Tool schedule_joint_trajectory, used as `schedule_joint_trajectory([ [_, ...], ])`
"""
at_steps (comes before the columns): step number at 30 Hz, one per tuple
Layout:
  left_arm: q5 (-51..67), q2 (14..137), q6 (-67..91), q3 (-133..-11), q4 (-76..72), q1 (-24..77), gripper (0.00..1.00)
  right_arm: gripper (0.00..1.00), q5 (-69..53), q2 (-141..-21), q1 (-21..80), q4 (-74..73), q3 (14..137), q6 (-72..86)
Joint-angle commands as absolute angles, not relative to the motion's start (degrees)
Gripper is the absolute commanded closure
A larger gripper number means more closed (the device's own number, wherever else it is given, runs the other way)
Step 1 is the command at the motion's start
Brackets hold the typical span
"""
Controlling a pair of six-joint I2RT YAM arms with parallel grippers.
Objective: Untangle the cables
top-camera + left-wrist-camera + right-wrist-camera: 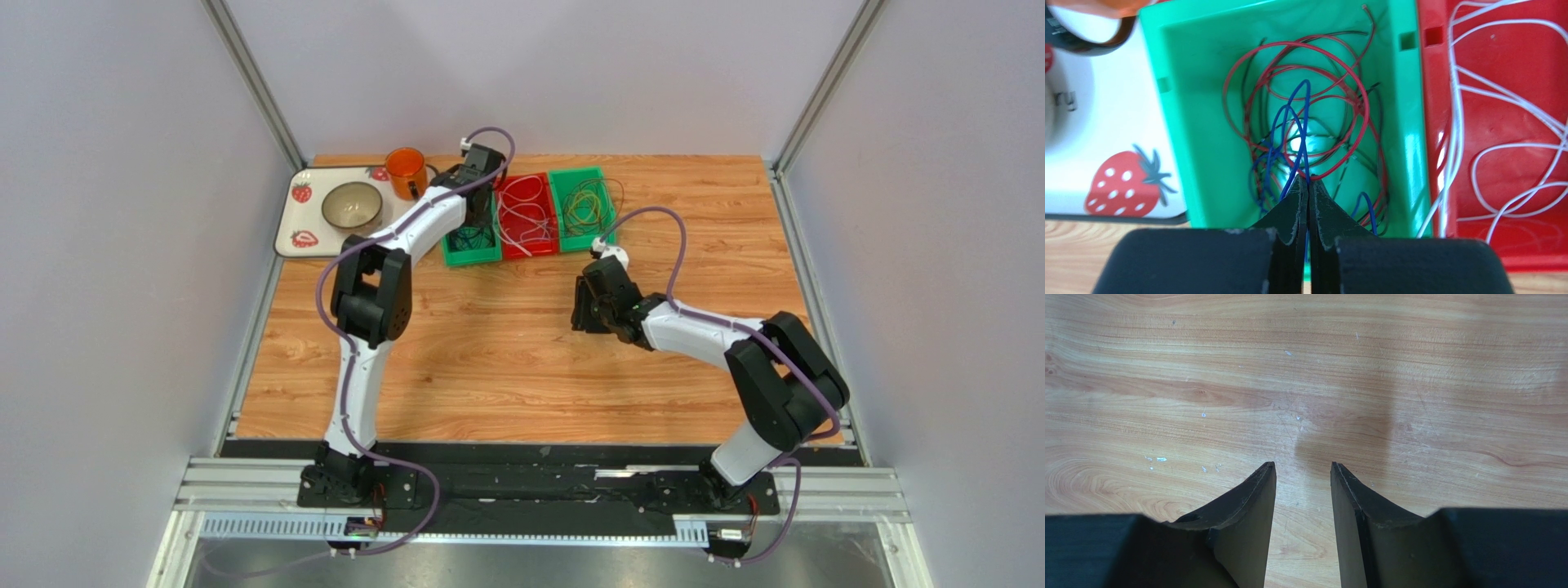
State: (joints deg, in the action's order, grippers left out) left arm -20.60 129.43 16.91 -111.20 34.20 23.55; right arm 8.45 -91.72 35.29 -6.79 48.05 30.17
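My left gripper (471,230) (1309,184) hangs over the left green bin (456,257) (1186,122) and is shut on a thin blue cable (1293,122) that loops up out of a tangle. Red cables (1352,92) and black cables (1379,159) lie coiled in the same bin. White cables (1499,122) lie in loose loops in the red bin (528,211). The right green bin (580,202) holds mostly thin yellow and green cables. My right gripper (580,312) (1303,468) is open and empty, low over bare wood, well in front of the bins.
A white strawberry-print tray (301,233) (1106,153) with a bowl (351,205) sits at the back left, touching the left green bin. An orange mug (405,172) stands on it. Grey walls close in the table on three sides.
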Motion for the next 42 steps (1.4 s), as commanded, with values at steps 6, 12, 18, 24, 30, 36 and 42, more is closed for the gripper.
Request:
schedule_joint_trajectory([
  [6,-20.5,128.5,18.8,-115.6,36.0,23.6,0.83,0.58,9.4,-92.0,35.9,-6.1,50.2,30.3],
  [12,-20.0,126.9,17.6,-116.1,37.2,23.6,0.63,0.58,9.4,-92.0,35.9,-6.1,50.1,30.3],
  [18,-19.4,125.3,17.4,-117.9,38.8,23.6,0.57,0.58,9.7,-92.0,36.0,-6.2,50.2,30.2],
  [24,-19.7,123.1,17.2,-119.3,40.3,23.6,0.53,0.58,9.8,-92.0,36.1,-6.2,50.2,30.3],
  [30,-18.5,120.2,16.9,-118.6,40.8,23.6,0.46,0.58,9.9,-92.0,36.3,-6.3,50.3,30.2],
  [36,-17.9,113.4,17.1,-112.8,39.8,23.6,0.43,0.58,10.0,-91.8,36.2,-6.2,50.1,30.2],
  [42,-18.5,98.9,17.7,-96.8,34.4,23.6,0.32,0.58,10.3,-91.7,36.4,-6.1,49.9,30.3],
])
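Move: The blue cable hangs from the left hand's closed fingers into the left green compartment, whose middle is about 4 cm ahead, 1 cm left and 6 cm below. The red compartment with the white cables lies some 5 cm ahead and 11 cm right of the hand, and the orange mug about 11 cm ahead and 12 cm left. From the right hand, that green compartment is roughly 23 cm ahead and 23 cm to the left. The blue cable is let go over the near part of the left green compartment: the left hand dips just under 1 cm and its fingers open to a little under half. The hand then rises about 12 cm, drawing back some 5 cm off the box late in the climb, its fingers opening further to around two thirds. ##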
